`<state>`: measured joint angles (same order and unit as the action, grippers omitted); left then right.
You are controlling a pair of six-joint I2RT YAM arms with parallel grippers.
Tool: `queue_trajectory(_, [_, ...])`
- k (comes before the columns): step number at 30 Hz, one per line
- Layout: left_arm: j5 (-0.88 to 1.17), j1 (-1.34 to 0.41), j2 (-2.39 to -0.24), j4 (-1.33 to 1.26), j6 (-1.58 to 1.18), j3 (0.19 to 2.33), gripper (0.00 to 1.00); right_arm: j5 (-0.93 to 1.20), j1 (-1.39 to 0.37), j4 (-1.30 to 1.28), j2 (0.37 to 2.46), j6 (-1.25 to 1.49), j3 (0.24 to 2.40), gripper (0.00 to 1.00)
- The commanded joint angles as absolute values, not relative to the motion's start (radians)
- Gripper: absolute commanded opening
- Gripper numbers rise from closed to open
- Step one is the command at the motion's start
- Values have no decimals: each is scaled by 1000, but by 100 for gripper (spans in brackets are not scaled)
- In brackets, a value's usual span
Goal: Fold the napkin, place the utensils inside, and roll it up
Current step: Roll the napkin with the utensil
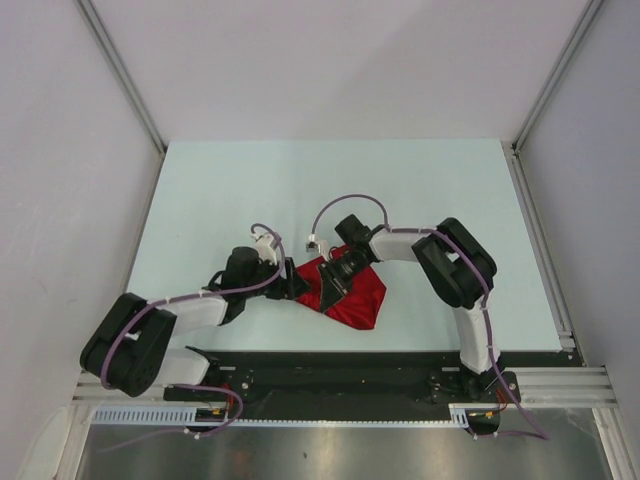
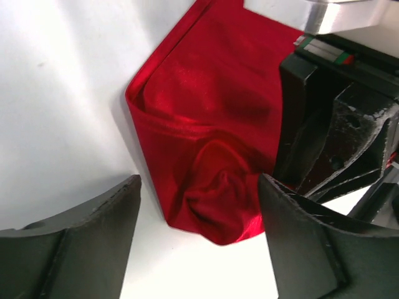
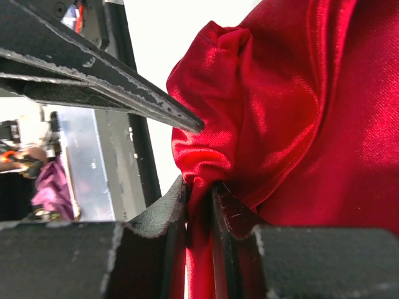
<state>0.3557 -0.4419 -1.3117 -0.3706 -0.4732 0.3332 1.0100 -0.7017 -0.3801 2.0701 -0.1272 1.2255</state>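
The red napkin [image 1: 355, 296] lies bunched and creased on the pale table, near the front middle. My right gripper [image 1: 331, 284] is shut on a pinched fold at the napkin's left end, and the red cloth [image 3: 280, 112] runs down between its fingertips [image 3: 199, 198]. My left gripper [image 1: 299, 284] stands open just left of it. Its two dark fingers [image 2: 93, 240] straddle the napkin's crumpled corner [image 2: 218, 199] without touching the cloth. The right gripper's black body [image 2: 340, 131] sits close on the right in the left wrist view. The utensils are out of view.
A black base rail [image 1: 340, 372] runs along the table's near edge, with a metal frame bar [image 1: 540, 385] in front of it. Grey walls and slanted frame posts [image 1: 120, 75] close in the table at the back and sides. One left gripper finger [image 3: 100, 68] crosses the right wrist view.
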Motion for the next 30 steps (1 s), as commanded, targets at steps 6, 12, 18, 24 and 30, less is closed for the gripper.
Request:
queue_trajectory(6, [426,-436,-1400,-497,-488,357,62,1051,-672,-497,2177,-140,1267,7])
queue_trajectory(12, [440,-436,-1434,-514,-492,365,42,1074,-667,-535,2224,-161,1299,6])
queue_trajectory(18, [428,-436,-1445,-443,-469,403,6,1045,-654,-522,2201,-127,1315,13])
queue_trajectory(24, [414,-436,-1442,-344,-448,442,0,929,-635,-469,2060,-20,1322,46])
queue_trajectory(30, [422,-436,-1460,-285,-440,469,0,711,-635,-359,1798,60,1211,63])
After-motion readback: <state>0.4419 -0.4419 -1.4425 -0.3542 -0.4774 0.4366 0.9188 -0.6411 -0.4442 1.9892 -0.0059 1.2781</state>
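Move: The napkin's rolled left end lies between the open left fingers, about 2 cm to their right, 1 cm ahead and 1 cm lower. From the left hand, the right gripper's pinch on the rolled near edge is about 4 cm right and 4 cm back. The right fingers already hold that edge, with the flat napkin's middle some 5 cm ahead and 5 cm to their right. Bring the left gripper about 2 cm to the right, dipping slightly, and shut its fingers to pinch the napkin's left end. Meanwhile keep the right pinch and roll that wrist forward about 10 degrees. Once the left grip is shut, open the right fingers, let go of the edge and lift that hand some 3 cm up and as far forward. ##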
